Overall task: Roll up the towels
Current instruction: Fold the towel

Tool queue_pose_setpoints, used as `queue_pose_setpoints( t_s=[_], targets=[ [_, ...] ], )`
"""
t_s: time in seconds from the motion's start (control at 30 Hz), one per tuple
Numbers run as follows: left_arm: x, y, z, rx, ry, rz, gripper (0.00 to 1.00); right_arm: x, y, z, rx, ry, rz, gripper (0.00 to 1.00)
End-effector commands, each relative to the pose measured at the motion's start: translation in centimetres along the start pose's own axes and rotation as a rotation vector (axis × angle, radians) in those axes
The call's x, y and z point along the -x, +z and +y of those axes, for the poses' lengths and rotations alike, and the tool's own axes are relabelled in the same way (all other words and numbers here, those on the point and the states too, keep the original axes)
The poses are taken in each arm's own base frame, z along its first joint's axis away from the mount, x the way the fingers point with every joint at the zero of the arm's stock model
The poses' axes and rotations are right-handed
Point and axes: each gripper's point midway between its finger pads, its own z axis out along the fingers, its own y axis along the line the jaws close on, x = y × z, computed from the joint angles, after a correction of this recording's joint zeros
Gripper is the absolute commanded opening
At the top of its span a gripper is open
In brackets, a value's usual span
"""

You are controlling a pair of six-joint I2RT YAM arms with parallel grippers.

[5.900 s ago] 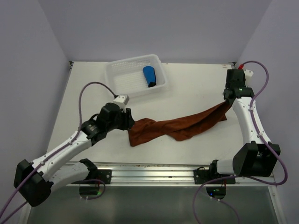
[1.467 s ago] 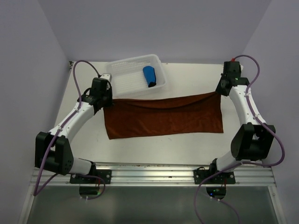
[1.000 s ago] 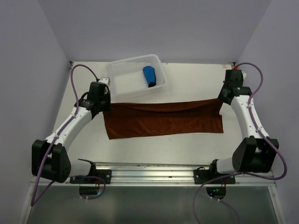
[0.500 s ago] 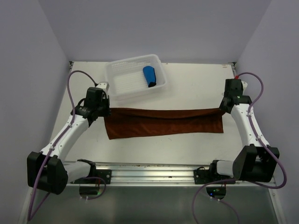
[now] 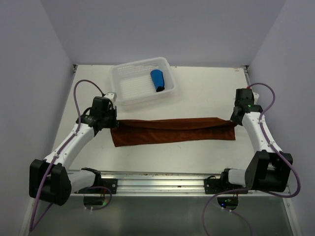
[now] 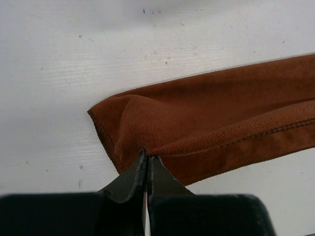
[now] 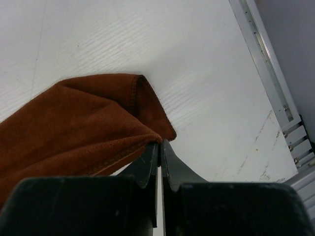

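The rust-brown towel [image 5: 172, 130] lies stretched across the table as a long band folded lengthwise. My left gripper [image 5: 112, 123] is shut on its upper left corner [image 6: 147, 147]. My right gripper [image 5: 235, 120] is shut on its upper right corner [image 7: 157, 137]. In both wrist views the towel's upper layer [image 6: 221, 118] is doubled over the lower one [image 7: 74, 128]. The bright blue towel [image 5: 157, 80] sits rolled up inside the white basket [image 5: 129, 84] at the back.
The white mesh basket stands at the back, just behind the left gripper. A metal rail [image 5: 162, 177] runs along the near table edge. Purple walls close the table on three sides.
Both grippers have carried the rust-brown towel's far edge toward the near side, folding it from a wide rectangle into a narrow doubled band.
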Motion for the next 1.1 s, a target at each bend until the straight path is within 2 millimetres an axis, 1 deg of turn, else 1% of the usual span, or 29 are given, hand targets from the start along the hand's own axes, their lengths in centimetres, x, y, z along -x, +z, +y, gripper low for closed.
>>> queue_pose_setpoints(
  t_s=[0.0,0.17,0.27,0.3,0.37,0.4,0.47,0.5,0.53,0.57,0.6,0.67,0.7,0.73,0.77,0.8,0.83,0.87,0.9,0.93,1.07],
  targets=[
    [0.3,-0.4,-0.3,-0.022,-0.025,-0.019,0.00,0.8,0.6,-0.5,-0.034,0.036,-0.034,0.00],
    [0.1,-0.2,-0.4,-0.027,-0.024,-0.007,0.00,0.4,1.0,-0.2,-0.027,0.041,-0.022,0.00],
    [0.7,-0.4,-0.2,-0.013,-0.028,-0.026,0.00,1.2,0.7,0.5,0.009,0.059,-0.048,0.00],
    [1.3,-0.6,-0.2,-0.006,-0.033,-0.045,0.00,1.9,0.7,1.0,0.031,0.070,-0.073,0.00],
    [2.5,-1.2,0.3,0.029,-0.040,-0.091,0.00,2.8,0.4,1.1,0.043,0.089,-0.100,0.00],
    [3.6,-1.5,0.2,0.031,-0.045,-0.126,0.00,3.6,0.0,1.4,0.052,0.101,-0.121,0.00],
    [4.7,-2.0,0.6,0.057,-0.051,-0.161,0.00,4.8,0.0,1.7,0.060,0.113,-0.145,0.00],
    [5.6,-2.2,0.6,0.062,-0.056,-0.189,0.00,5.9,-0.3,2.0,0.070,0.120,-0.170,0.00],
    [6.1,-2.4,0.9,0.084,-0.061,-0.205,0.00,6.6,-0.4,2.2,0.075,0.122,-0.180,0.00],
    [6.8,-2.4,0.9,0.091,-0.063,-0.218,0.00,6.8,0.1,2.7,0.082,0.116,-0.169,0.00],
    [7.2,-2.3,1.0,0.098,-0.068,-0.226,0.00,8.1,-0.2,3.0,0.092,0.120,-0.194,0.00],
    [8.0,-1.9,1.1,0.114,-0.070,-0.232,0.00,8.8,0.2,3.6,0.103,0.115,-0.194,0.00],
    [8.4,-1.7,1.0,0.111,-0.072,-0.241,0.00,9.7,0.5,4.0,0.107,0.114,-0.197,0.00],
    [8.4,-1.1,1.1,0.119,-0.072,-0.229,0.00,9.9,0.9,4.3,0.110,0.111,-0.190,0.00],
    [8.9,-1.0,1.0,0.117,-0.069,-0.236,0.00,10.2,1.1,4.7,0.118,0.102,-0.189,0.00],
    [9.1,-0.7,1.0,0.119,-0.065,-0.233,0.00,10.6,1.7,5.2,0.122,0.097,-0.183,0.00],
    [9.0,0.0,1.1,0.126,-0.062,-0.217,0.00,10.8,1.8,5.4,0.125,0.098,-0.185,0.00],
    [9.5,0.0,1.0,0.127,-0.055,-0.221,0.00,11.1,2.1,5.7,0.130,0.094,-0.186,0.00],
    [9.5,0.3,1.1,0.131,-0.050,-0.214,0.00,11.5,2.4,6.0,0.137,0.094,-0.191,0.00],
    [9.4,0.7,1.1,0.135,-0.045,-0.202,0.00,11.8,2.5,6.2,0.141,0.094,-0.199,0.00],
    [9.9,1.3,1.1,0.136,-0.024,-0.197,0.00,13.2,2.6,6.6,0.150,0.077,-0.240,0.00]
  ],
)
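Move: The towel lies across the table, its middle about 29 cm right and 4 cm back of the left hand, 29 cm left and 5 cm back of the right; each hand already holds a far corner, roughly 6 cm above the table. The bare table the edge is taken to begins about 6 cm ahead of the left hand, 11 cm ahead of the right. From the left hand, the white basket's middle is some 24 cm ahead and 13 cm right, the blue roll 24 cm ahead and 21 cm right. The towel's far edge, still pinched at both corners, is swung forward away from the near edge, the left hand carrying its corner towards the white basket. The left travels about 6 cm, the right about 11 cm, both in a low arc that rises and then sinks to end only some 2 cm higher. The right fingers tip up about 10 degrees; both grippers stay shut. ##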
